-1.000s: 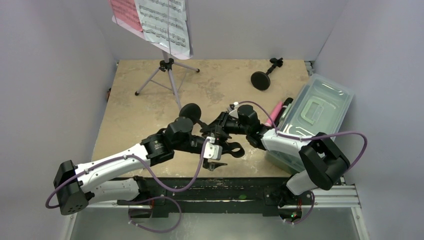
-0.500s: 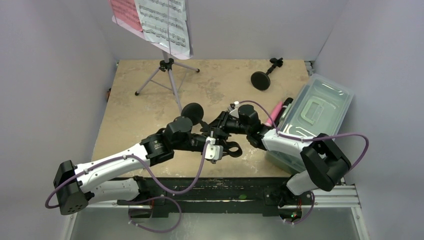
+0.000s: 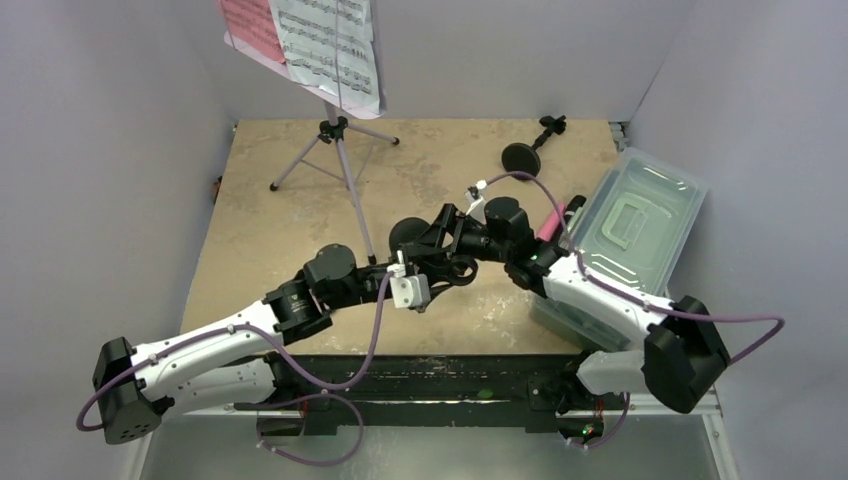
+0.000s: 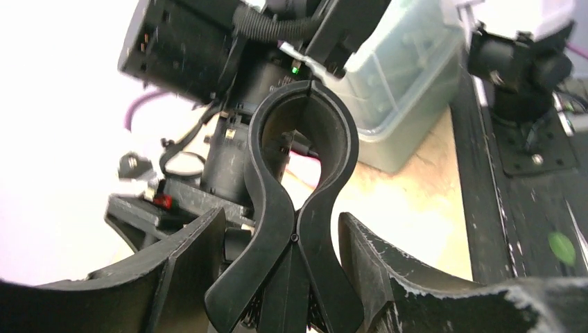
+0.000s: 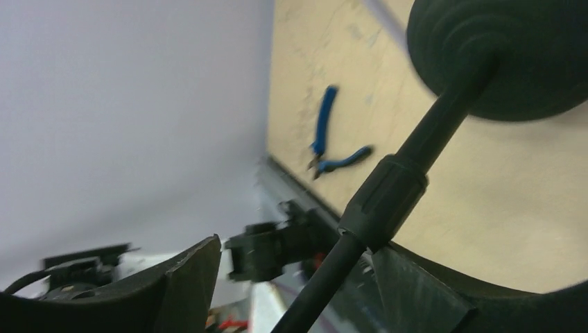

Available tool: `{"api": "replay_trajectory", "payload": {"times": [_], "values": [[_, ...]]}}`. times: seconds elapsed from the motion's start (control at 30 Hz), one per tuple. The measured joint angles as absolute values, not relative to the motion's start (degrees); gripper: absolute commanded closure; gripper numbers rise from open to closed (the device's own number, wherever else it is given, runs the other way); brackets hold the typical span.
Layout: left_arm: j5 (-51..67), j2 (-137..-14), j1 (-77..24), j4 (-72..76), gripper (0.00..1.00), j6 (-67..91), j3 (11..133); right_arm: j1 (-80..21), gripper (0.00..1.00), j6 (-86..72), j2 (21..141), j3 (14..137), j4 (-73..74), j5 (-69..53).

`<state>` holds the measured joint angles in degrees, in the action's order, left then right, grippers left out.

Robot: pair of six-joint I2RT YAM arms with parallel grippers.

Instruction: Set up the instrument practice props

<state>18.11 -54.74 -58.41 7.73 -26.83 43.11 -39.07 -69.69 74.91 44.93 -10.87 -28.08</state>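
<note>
A black round-based pole [image 3: 408,233] hangs tilted above mid-table between both arms. My left gripper [image 4: 283,215] is shut on the two tabs of its black clip [image 4: 301,132]. My right gripper [image 5: 298,246] stands open around the pole's shaft [image 5: 385,198], which lies near one finger, with the round base [image 5: 506,48] beyond. The lavender music desk on its tripod [image 3: 340,160] stands at back left with pink [image 3: 250,30] and white [image 3: 330,45] pages on it. Another black pole [image 3: 522,158] lies at the back. A pink microphone [image 3: 552,222] leans by the tub.
A clear plastic tub [image 3: 640,215] sits at the right edge, close behind my right arm. Blue-handled pliers [image 5: 326,142] lie on the board near the left wall. Grey walls close in the board on three sides.
My right gripper has opened off the pole. My left jaws have closed in on the clip. Both grippers and the pole have shifted.
</note>
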Motion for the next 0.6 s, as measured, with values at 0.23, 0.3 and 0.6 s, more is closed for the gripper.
{"api": "replay_trajectory", "payload": {"times": [0.23, 0.3, 0.6], "values": [[11.0, -51.5, -58.9, 26.8, 1.0, -13.8, 32.3, -39.2, 0.05, -46.0, 69.6, 57.6, 13.5, -3.1], [8.5, -51.9, -58.8, 29.8, 1.0, -11.2, 30.6, -38.8, 0.02, -40.8, 69.4, 61.7, 19.1, 5.9], [-0.5, -52.7, -58.5, 34.0, 1.0, -2.9, 29.4, -38.7, 0.01, -40.9, 81.4, 69.5, 35.8, 31.2]]}}
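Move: The pink microphone lies about 26 cm to the right of the right hand, 11 cm ahead and some 20 cm below. The black microphone is 3 cm right of the pink one; the second stand's base is about 19 cm beyond the pink one and 5 cm to its left, and the lidded box's middle about 18 cm to its right. From the left hand, holding the first stand by its clip, the pink microphone is about 26 cm right, 18 cm ahead and 26 cm below. Rightward and forward, quickly, the already loosened right hand leaves the first stand's shaft for the pink microphone, covering nearly 20 cm in a low arc that rises and then dips; its wrist swings clockwise and down as the fingers spread fully. The left hand keeps its grip on the clip, easing some 4 cm forward and left while tilting its fingers up and turning counter-clockwise. ##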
